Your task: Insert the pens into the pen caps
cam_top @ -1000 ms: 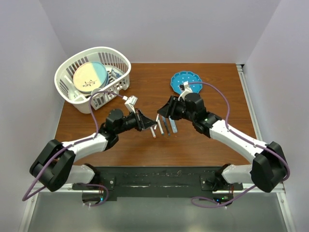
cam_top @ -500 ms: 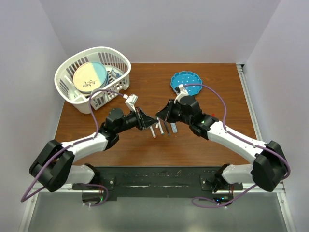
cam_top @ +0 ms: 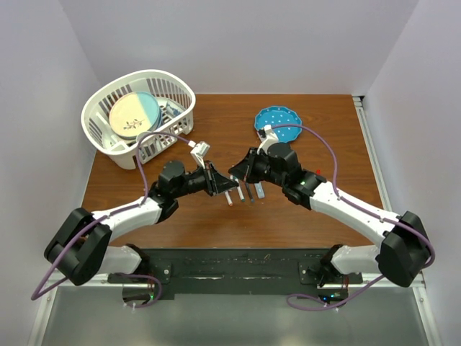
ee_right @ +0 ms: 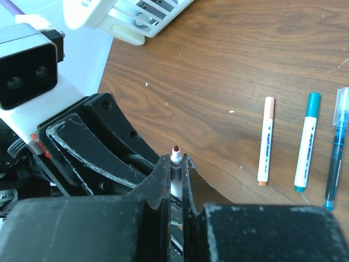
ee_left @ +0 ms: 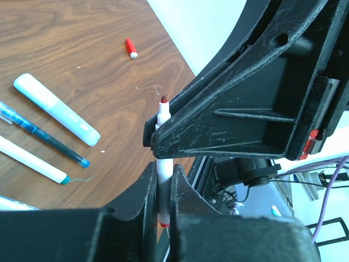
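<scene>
My left gripper (cam_top: 218,181) is shut on a white pen with a red tip (ee_left: 162,112) and holds it above the table; the pen runs between its jaws (ee_left: 162,170). My right gripper (cam_top: 235,175) meets it tip to tip, and its jaws (ee_right: 175,164) close around the same pen (ee_right: 175,154), the red nib sticking out past them. A red cap (ee_left: 130,47) lies on the wood. Three more pens lie on the table: salmon-ended (ee_right: 265,141), teal (ee_right: 306,141) and dark blue (ee_right: 334,155). A thick light blue pen (ee_left: 56,109) lies beside them.
A white basket (cam_top: 101,108) holding a yellow and blue plate (cam_top: 135,114) stands at the back left. A blue dotted plate (cam_top: 277,119) lies at the back, behind my right arm. The loose pens (cam_top: 245,192) lie just under the grippers.
My right gripper has moved left until it meets my left gripper. The gap between them has closed. The pens on the table have not moved.
</scene>
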Controlling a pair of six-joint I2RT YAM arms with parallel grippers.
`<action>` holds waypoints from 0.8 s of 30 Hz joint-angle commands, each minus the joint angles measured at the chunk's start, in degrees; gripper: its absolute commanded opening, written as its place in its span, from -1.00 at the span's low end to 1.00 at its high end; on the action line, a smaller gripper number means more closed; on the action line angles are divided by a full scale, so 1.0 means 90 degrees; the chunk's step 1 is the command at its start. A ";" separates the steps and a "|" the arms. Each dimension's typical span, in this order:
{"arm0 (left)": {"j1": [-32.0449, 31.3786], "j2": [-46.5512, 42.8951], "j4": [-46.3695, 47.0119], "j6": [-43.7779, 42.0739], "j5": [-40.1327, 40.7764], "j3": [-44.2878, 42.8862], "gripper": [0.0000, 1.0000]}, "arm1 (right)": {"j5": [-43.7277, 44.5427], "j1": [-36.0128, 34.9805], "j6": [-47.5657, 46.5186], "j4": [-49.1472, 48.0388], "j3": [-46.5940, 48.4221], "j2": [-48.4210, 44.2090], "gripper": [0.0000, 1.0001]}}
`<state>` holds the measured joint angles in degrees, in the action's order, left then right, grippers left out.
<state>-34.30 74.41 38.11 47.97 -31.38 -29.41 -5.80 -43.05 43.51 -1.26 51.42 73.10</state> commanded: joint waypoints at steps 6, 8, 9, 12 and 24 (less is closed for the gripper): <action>-0.0036 -0.0230 -0.0044 -0.0427 0.0136 -0.0131 -1.00 | 0.0516 -0.0032 -0.0594 0.0625 0.0565 -0.0417 -0.21; -0.0036 -0.0455 -0.0287 -0.0650 0.0399 -0.0073 -1.00 | 0.1296 0.0007 -0.1131 0.1249 0.0731 -0.0417 -0.14; -0.0017 -0.0649 -0.0405 -0.0729 0.0497 -0.0024 -1.00 | 0.1521 0.0085 -0.1413 0.1408 0.0838 -0.0417 -0.11; 0.0080 -0.1107 -0.0757 -0.1022 0.0790 0.0103 -1.00 | 0.1904 0.0573 -0.1795 0.1819 0.0927 -0.0330 -0.06; 0.1448 -0.1959 -0.2093 -0.1997 -0.0898 -0.0384 -1.00 | 0.2745 0.3414 -0.2061 0.3108 0.1250 0.1377 0.05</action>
<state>-23.00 57.52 26.06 37.19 -32.88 -28.60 15.05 -18.52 25.82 21.87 61.17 82.02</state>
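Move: The red pen stands tip-up between both hands, already pinched low by the left and just above that by the right. The loose red cap lies on the table about 33 cm to the right hand's right, 10 cm ahead and 20 cm below. The light-blue marker lies only 10 cm right and 6 cm ahead of it; the blue plate some 21 cm right and 35 cm ahead. From the left hand the cap is about 34 cm right, 13 cm ahead and 17 cm down. Rightwards in a quick sweep, the right hand opens off the red pen and travels some 25 cm right and forward towards the red cap, dipping in the later part, turning clockwise and rolling its left side down, fingers staying open. The left hand keeps its pinch on the pen's lower part and carries it about 7 cm left and upward, away from the cap, tilting slightly up. ##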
